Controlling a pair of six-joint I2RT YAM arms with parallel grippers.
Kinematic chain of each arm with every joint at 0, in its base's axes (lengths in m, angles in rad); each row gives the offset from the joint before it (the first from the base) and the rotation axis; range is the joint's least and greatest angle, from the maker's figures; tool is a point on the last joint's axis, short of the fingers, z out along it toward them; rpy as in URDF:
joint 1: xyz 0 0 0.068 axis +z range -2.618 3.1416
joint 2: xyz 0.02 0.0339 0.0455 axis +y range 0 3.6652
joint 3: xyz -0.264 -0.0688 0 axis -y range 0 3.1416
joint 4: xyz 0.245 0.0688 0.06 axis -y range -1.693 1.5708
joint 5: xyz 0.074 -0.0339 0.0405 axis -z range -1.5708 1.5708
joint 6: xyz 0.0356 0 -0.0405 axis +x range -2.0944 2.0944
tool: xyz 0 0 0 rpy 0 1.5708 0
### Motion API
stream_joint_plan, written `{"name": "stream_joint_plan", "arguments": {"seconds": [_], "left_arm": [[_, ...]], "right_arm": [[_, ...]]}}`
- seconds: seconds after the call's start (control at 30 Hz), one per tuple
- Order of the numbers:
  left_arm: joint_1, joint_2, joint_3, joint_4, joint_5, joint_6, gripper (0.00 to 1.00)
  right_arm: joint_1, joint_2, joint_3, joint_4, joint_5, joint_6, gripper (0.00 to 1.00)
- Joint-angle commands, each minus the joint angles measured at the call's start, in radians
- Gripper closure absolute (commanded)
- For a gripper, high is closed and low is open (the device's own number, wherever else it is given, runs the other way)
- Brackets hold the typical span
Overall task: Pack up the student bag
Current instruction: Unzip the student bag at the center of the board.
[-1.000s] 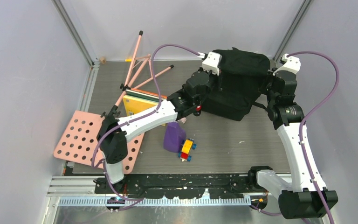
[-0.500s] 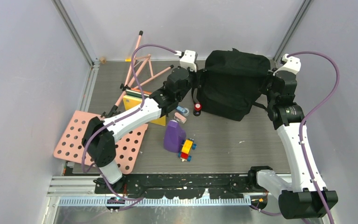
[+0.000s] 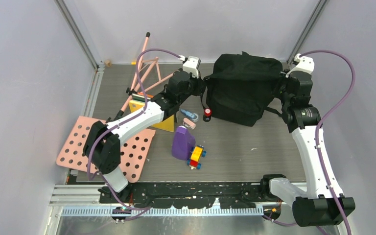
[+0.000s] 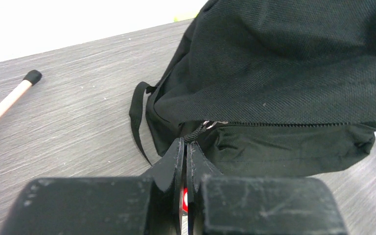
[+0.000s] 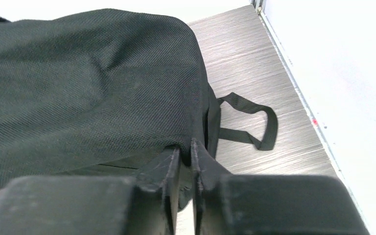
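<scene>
The student bag (image 3: 245,90) is a black fabric backpack lying at the back right of the table. My left gripper (image 3: 202,81) is at the bag's left end, shut on the zipper pull (image 4: 196,133). The jaws (image 4: 186,144) pinch the cord, and the zipper line (image 4: 284,124) runs off to the right. My right gripper (image 3: 280,82) is at the bag's right end. In the right wrist view it (image 5: 185,147) is slightly open and opening at a fold of the bag's fabric (image 5: 78,88), beside a strap loop (image 5: 257,139).
A purple bottle (image 3: 182,143) and a toy of coloured blocks (image 3: 196,156) lie in front of the bag. A red cap (image 3: 207,113) and a small blue item (image 3: 190,114) lie near its left corner. A yellow book (image 3: 152,111), a pink perforated board (image 3: 85,149) and pink rods (image 3: 144,73) lie at the left.
My left gripper has moved left from over the bag's top to its left end, drawing the zipper pull along. The right gripper has held its place on the bag.
</scene>
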Motion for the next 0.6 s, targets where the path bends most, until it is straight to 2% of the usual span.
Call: {"name": "stream_joint_plan", "arguments": {"seconds": [0.0,0.03,0.07,0.13,0.23,0.33,0.57], "left_arm": [[0.014,-0.02,0.005,0.007,0.112,0.032,1.0],[0.014,-0.018,0.01,0.001,0.13,0.026,1.0],[0.014,-0.014,0.013,-0.004,0.148,0.019,1.0],[0.013,-0.01,0.021,-0.013,0.164,0.001,1.0],[0.014,-0.007,0.035,-0.029,0.202,-0.017,1.0],[0.014,-0.008,0.044,-0.037,0.201,-0.028,1.0],[0.015,0.009,0.065,-0.053,0.202,-0.038,1.0]], "right_arm": [[-0.007,-0.015,0.104,-0.017,-0.041,-0.054,0.73],[-0.007,-0.024,0.111,-0.031,-0.077,-0.063,0.61],[-0.007,-0.03,0.119,-0.039,-0.102,-0.067,0.54],[-0.007,-0.047,0.128,-0.05,-0.218,-0.09,0.3],[-0.007,-0.059,0.147,-0.073,-0.389,-0.112,0.18],[0.001,-0.033,0.185,-0.104,-0.526,-0.133,0.15],[0.114,0.067,0.294,-0.194,-0.522,-0.241,0.13]]}}
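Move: My right fingers still pinch the right end of the student bag's mouth; the bag's middle lies about 11 cm to their left, 6 cm ahead and 10 cm below. The zipper pull is some 26 cm to the left and 5 cm ahead, and a strap loop lies 5 cm right, 3 cm ahead, far below. My left hand still grips that pull; from it the bag's middle is about 15 cm right and 2 cm ahead, the red-topped bottle 2 cm right, 4 cm back on the table. I open my right fingers wide and let go of the bag's right end, then lift about 6 cm and swing some 9 cm left over the bag towards its middle, turning the hand about 30 degrees counter-clockwise. My left hand keeps its pinch on the zipper pull, easing roughly 2 cm back and 2 cm right with a slight clockwise turn. ##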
